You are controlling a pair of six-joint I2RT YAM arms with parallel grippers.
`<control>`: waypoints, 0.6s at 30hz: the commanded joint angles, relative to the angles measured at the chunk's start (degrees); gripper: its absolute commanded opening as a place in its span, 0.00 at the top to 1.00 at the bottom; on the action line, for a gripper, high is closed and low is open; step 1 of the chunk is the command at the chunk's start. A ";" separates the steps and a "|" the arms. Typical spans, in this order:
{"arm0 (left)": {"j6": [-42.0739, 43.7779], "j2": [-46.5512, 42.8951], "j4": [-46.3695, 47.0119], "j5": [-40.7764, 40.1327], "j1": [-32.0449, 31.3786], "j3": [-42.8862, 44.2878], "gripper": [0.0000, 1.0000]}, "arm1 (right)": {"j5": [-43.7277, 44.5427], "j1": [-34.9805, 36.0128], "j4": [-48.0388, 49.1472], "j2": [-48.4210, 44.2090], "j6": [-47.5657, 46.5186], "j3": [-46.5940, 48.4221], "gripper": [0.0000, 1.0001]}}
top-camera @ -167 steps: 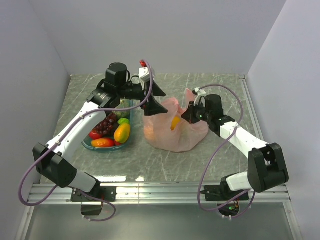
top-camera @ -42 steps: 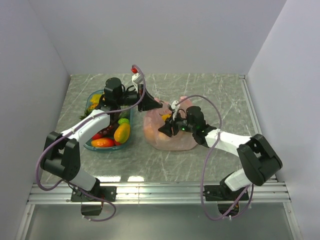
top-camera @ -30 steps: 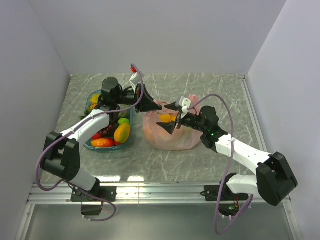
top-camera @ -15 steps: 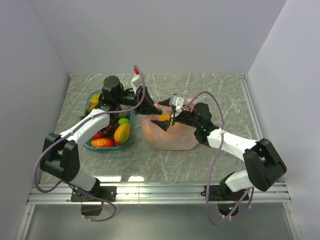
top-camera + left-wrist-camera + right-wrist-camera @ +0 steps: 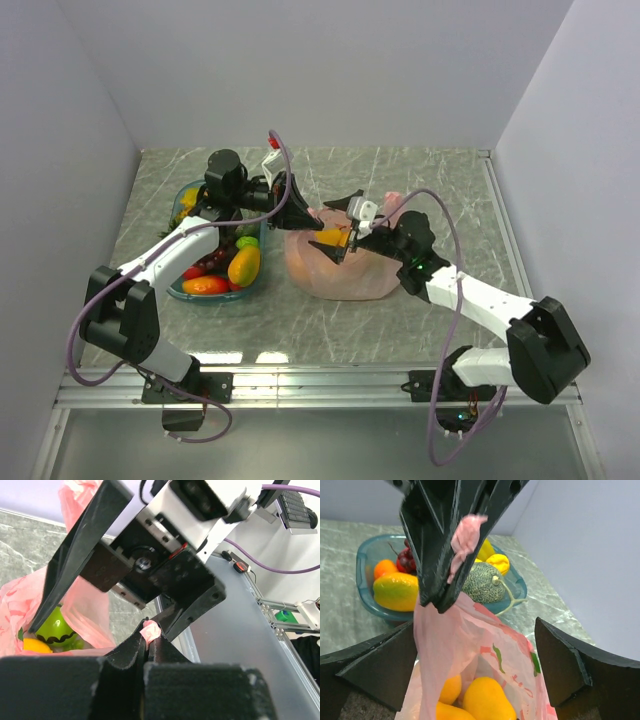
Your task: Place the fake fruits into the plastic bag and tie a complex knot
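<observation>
The pink plastic bag lies mid-table with its mouth held up. My left gripper is shut on a pinch of the bag's rim, seen from the right wrist as a pink tuft. My right gripper stands open over the bag's mouth, one finger on each side, holding nothing. Inside the bag are yellow-orange mangoes and a green apple. More fake fruits lie in the tray: a mango, purple grapes, a red piece. No knot is in view.
The teal tray stands left of the bag, close to the left arm. In the right wrist view it also holds a netted green melon and an orange. Walls close in the table on three sides.
My right gripper's jaws have spread wider at the bag's mouth and shifted left. The left gripper has shut on the bag's rim, holding it up.
</observation>
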 commanded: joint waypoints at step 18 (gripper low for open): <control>-5.13 1.28 10.56 -4.69 1.29 0.88 0.99 | 5.42 -1.14 2.96 19.31 15.06 1.32 0.35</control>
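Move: The shut left fingers already pinch one side of the bag's mouth, about 4 cm left of the open right hand, 1 cm back and 2 cm above it. The slack mouth below lies some 3 cm ahead, 3 cm left and 9 cm below the right hand; from the left hand it is roughly 4 cm ahead, 1 cm right and 11 cm down. The yellow-orange fruit in the bag sits about straight under the right hand, 18 cm down. The right hand swings forward-left, then down some 11 cm to the bag's slack mouth, its fingers partly closing. ##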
